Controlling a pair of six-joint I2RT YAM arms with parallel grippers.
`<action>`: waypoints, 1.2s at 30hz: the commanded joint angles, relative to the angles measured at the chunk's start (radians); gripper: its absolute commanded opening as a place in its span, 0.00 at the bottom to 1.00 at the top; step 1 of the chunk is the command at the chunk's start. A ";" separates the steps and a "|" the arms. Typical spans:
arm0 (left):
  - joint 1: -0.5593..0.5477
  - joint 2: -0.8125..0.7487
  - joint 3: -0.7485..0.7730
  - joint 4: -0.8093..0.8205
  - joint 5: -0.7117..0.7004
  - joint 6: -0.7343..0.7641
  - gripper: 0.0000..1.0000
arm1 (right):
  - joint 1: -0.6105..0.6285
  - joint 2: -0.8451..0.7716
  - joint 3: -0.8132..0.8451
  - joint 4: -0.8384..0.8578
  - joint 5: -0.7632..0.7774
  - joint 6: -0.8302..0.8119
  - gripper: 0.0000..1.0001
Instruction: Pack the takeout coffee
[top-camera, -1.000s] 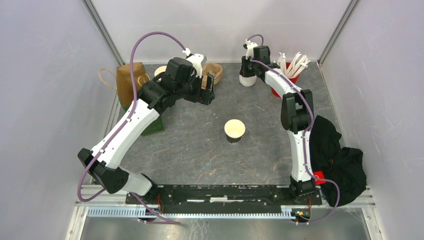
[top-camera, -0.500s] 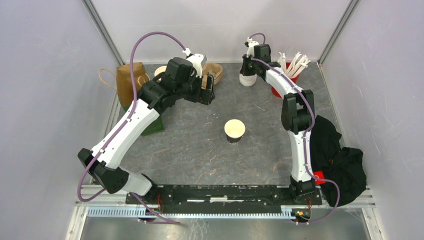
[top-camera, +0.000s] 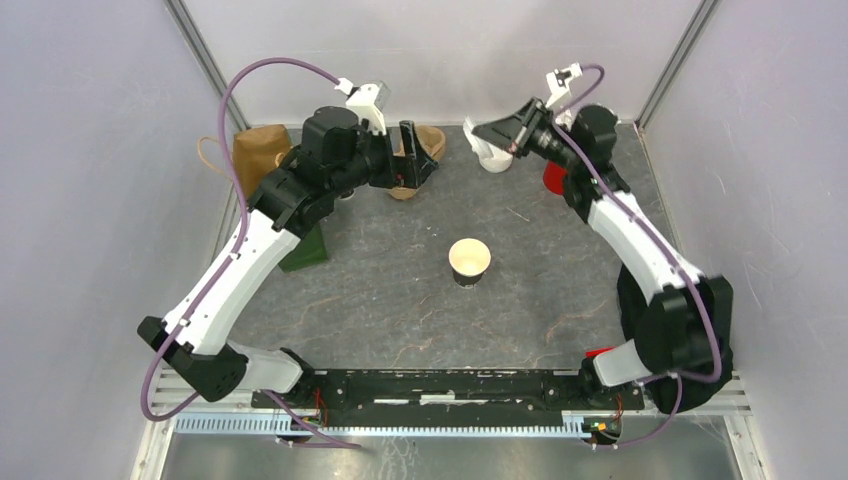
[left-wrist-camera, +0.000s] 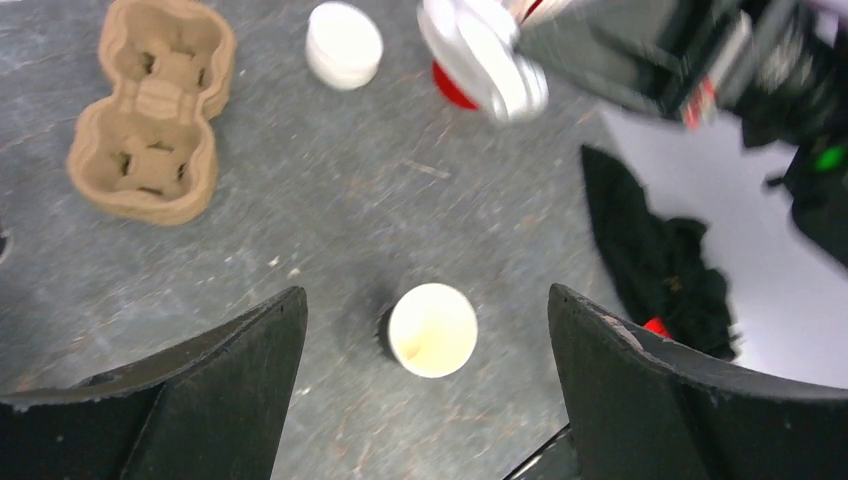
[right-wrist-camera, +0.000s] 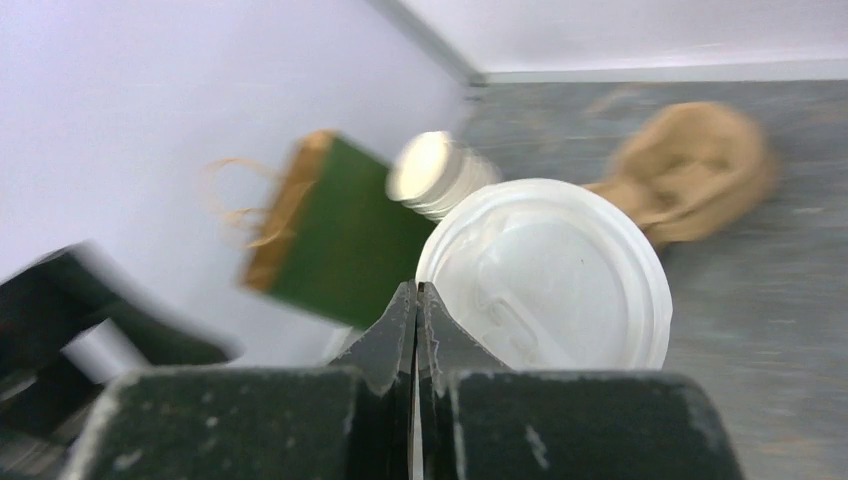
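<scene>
The takeout coffee cup (top-camera: 469, 261), dark-bodied with a cream inside, stands lidless in the middle of the table and shows from above in the left wrist view (left-wrist-camera: 432, 330). My right gripper (top-camera: 482, 130) hovers at the back above the stack of white lids (top-camera: 493, 157). It is shut on the rim of one white lid (right-wrist-camera: 545, 275), which shows tilted in the left wrist view (left-wrist-camera: 485, 55). In its own view the right gripper (right-wrist-camera: 416, 292) has both fingers pressed together. My left gripper (top-camera: 409, 152) hangs high at the back left, open and empty (left-wrist-camera: 425, 292), far above the cup.
A brown pulp cup carrier (top-camera: 425, 145) lies at the back centre. A brown and green paper bag (top-camera: 255, 152) stands at left, with stacked cups (right-wrist-camera: 430, 172) beside it. A red cup (top-camera: 553, 180) and black cloth (top-camera: 700, 340) are at right.
My right gripper has closed on a lid and lifted off the lid stack, the arm swinging up and to the right. My left arm rose and drew back a little.
</scene>
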 joint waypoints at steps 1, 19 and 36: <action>0.018 -0.044 0.004 0.193 0.069 -0.188 0.96 | 0.000 -0.160 -0.188 0.275 -0.135 0.379 0.00; 0.026 -0.163 -0.334 0.923 0.202 -0.628 0.96 | 0.103 -0.138 -0.022 0.905 -0.128 0.780 0.00; 0.025 -0.099 -0.373 1.144 0.258 -0.745 0.99 | 0.112 -0.235 -0.067 0.627 -0.117 0.579 0.00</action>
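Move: The lid, already pinched in the right fingertips, hangs about 10 cm ahead of the empty left hand, 9 cm to its right and 1 cm lower. For the right hand, the waiting left gripper is some 11 cm back, 11 cm to the left and 1 cm higher. From the right hand the lid stack lies about 18 cm ahead, 4 cm right, the cup 13 cm back, 1 cm left, both some 28 cm below. The lid stays pinched in the shut right fingers as they carry it back and up, roughly 16 cm each way, turning to point left and upward, then hold nearly still. The left hand meets it with fingers wide open, rising about 14 cm and edging right, rolling some 55 degrees so that its fingers swing from pointing downward to slightly upward at the lid; they don't close. ##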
